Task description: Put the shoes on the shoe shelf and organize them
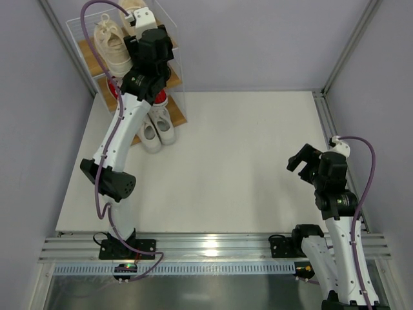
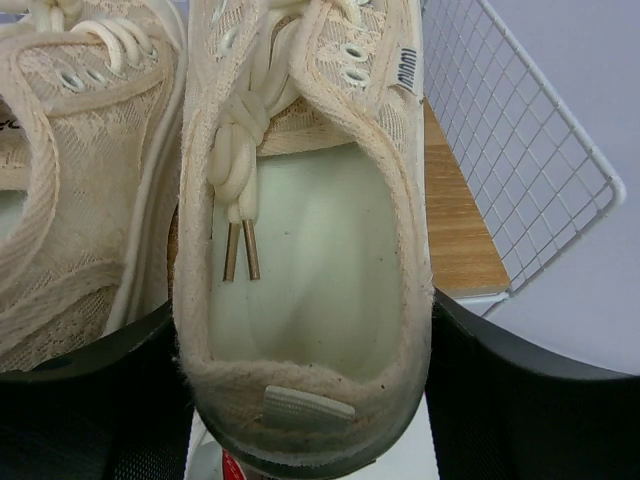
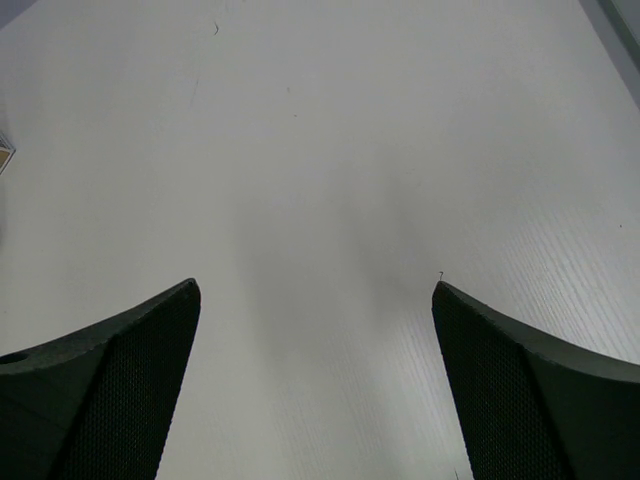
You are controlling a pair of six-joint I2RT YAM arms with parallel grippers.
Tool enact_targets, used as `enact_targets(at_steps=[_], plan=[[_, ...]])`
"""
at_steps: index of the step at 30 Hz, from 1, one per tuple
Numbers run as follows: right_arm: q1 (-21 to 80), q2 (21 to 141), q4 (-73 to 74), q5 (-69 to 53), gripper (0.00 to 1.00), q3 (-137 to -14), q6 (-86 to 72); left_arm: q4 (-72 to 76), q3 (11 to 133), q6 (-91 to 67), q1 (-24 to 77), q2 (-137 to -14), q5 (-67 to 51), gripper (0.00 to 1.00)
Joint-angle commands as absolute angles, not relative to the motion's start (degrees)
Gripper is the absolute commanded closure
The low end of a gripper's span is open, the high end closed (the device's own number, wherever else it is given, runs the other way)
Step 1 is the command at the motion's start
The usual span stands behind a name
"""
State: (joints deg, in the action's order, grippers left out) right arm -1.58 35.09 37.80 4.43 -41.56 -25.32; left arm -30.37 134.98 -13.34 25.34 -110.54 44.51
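Observation:
The shoe shelf (image 1: 175, 82) stands at the table's far left corner. One cream-beige shoe (image 1: 111, 42) lies on its top board, and the other cream-beige shoe (image 2: 310, 290) sits beside it (image 2: 80, 200) with its heel between my left gripper's fingers (image 2: 520, 400). My left gripper (image 1: 139, 37) is shut on that heel over the top tier. Red shoes (image 1: 161, 98) sit on the middle tier, partly hidden by the arm. White shoes (image 1: 158, 126) sit on the bottom tier. My right gripper (image 1: 303, 160) is open and empty above bare table (image 3: 315, 290).
The shelf's white wire side panel (image 2: 520, 150) rises right of the held shoe, with the wooden board (image 2: 460, 220) under it. Grey walls close in the table at the back and sides. A metal rail (image 1: 213, 245) runs along the near edge.

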Motion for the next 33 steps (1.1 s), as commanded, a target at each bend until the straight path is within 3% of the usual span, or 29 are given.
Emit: enact_targets(at_steps=[1,2,5,8,25,33], plan=[[-1.6,34.1,36.5,5.4,0.03,-42.1,-24.2,-25.0,140.1,-13.9,24.9,-108.9,43.9,0.55],[-1.6,33.8,36.6,5.4,0.03,-42.1,-24.1,-25.1,140.4,-14.2,24.9,-108.8,43.8,0.36],[-1.6,33.5,36.7,5.4,0.03,-42.0,-24.2,-24.7,140.4,-15.0,25.0,-107.8,43.6,0.13],[-1.6,33.1,36.7,5.4,0.03,-41.9,-24.1,-24.2,140.6,-15.0,24.9,-107.0,43.2,0.0],[-1.6,31.3,36.6,5.0,0.03,-41.0,-24.0,-22.5,143.8,-15.1,26.1,-104.3,39.0,0.0],[-1.6,30.9,37.3,4.8,0.03,-41.9,-23.9,-26.4,137.5,-13.4,31.5,-93.3,36.8,0.0]])
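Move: The left hand has the second beige shoe by its heel on the top shelf; the shoe's middle lies about 8 cm ahead and 2 cm left. The first beige shoe is some 12 cm to the hand's left and 6 cm ahead, and the shelf's wire side about 8 cm right and 8 cm ahead. From the idle right hand, the second shoe is roughly 33 cm ahead, 55 cm left and 25 cm up. The left fingers open off the heel as the hand rises about 12 cm, then also backs away 7 cm. ##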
